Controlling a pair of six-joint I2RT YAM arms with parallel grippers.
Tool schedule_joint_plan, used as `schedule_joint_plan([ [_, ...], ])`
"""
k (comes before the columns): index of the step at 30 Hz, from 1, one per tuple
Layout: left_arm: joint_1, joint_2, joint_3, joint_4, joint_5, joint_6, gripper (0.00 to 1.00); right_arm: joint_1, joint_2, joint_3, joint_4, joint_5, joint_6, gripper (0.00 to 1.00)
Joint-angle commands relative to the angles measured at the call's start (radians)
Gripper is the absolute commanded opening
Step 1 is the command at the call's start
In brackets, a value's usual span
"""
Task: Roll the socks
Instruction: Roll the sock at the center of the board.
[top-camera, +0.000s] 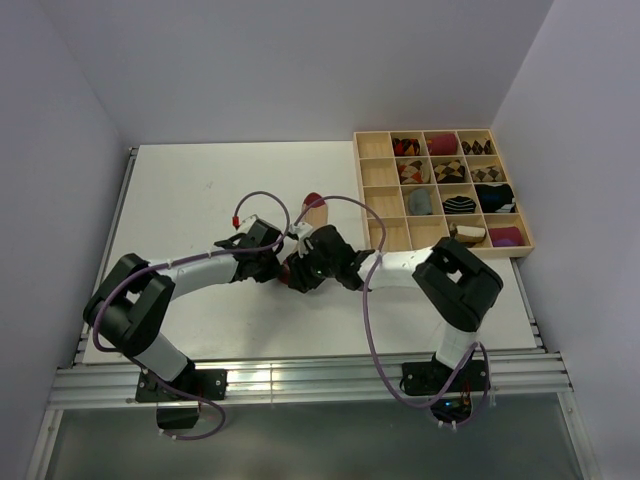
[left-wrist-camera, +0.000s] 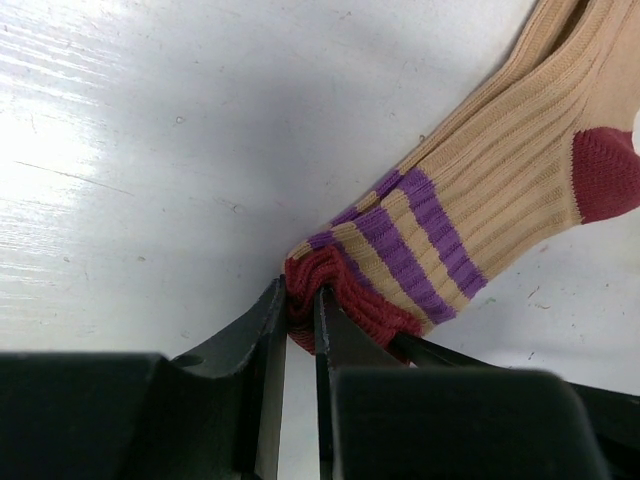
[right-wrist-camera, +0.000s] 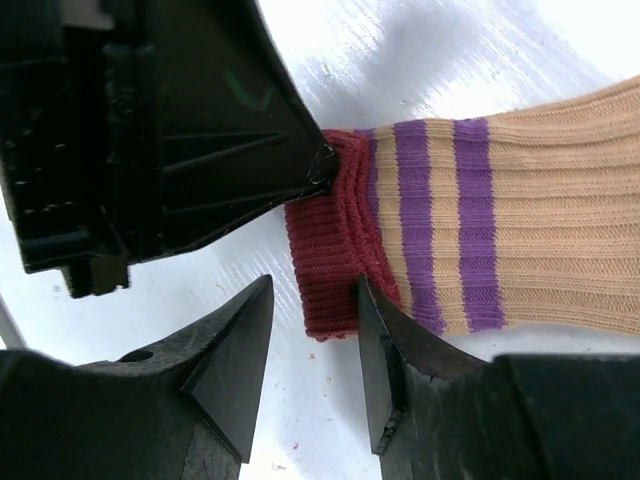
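A beige sock (left-wrist-camera: 500, 190) with purple stripes and a dark-red cuff (left-wrist-camera: 330, 275) lies flat on the white table. My left gripper (left-wrist-camera: 302, 292) is shut on one corner of that cuff, the red fabric bunched between its fingers. In the right wrist view the sock (right-wrist-camera: 560, 220) runs off to the right, and my right gripper (right-wrist-camera: 315, 290) stands open around the other corner of the cuff (right-wrist-camera: 325, 270). Its right finger lies against the fabric and its left finger stands apart. From above, both grippers (top-camera: 290, 268) meet mid-table over the cuff, and the sock's red toe (top-camera: 314, 200) shows beyond them.
A wooden compartment tray (top-camera: 420, 133) sits at the back right of the table with rolled sock bundles in several cells. Purple cables loop over both arms. The table's edge rail (top-camera: 300, 375) runs along the near side.
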Motion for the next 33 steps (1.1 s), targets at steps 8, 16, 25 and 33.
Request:
schedule_joint_plan([
  [8,-0.001,0.010,0.025,-0.113,-0.024,-0.009,0.18,0.082,0.062,0.022,-0.154,0.209,-0.084,0.47],
  [16,0.028,-0.036,0.002,-0.116,-0.026,-0.052,0.18,0.112,0.138,0.055,-0.291,0.354,-0.031,0.45],
  [25,0.060,-0.145,-0.055,-0.082,-0.044,-0.087,0.28,0.104,0.197,0.087,-0.346,0.266,-0.005,0.00],
  [33,0.060,-0.311,-0.132,-0.030,-0.084,-0.094,0.59,-0.009,0.171,0.168,-0.398,-0.209,0.045,0.00],
])
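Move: The folded maroon cuff of the sock lies just off the open right fingers, about 2 cm to their left, 1 cm ahead and 2 cm below. The purple-striped part sits some 5 cm straight ahead of that hand, and the maroon toe about 22 cm ahead and 5 cm to its right, both 2 to 3 cm lower. The left hand still pinches the cuff's left corner; the cuff's middle is about 2 cm to its right and 2 cm back. The maroon cuff passes from one pinch to the other: the right hand eases left, down and slightly forward into it, some 3 cm in all, and shuts its fingers on the folded edge near the middle. As they shut, the left hand slides left, then rises while its fingers open and let go of the corner, ending about 5 cm up and to the left. ##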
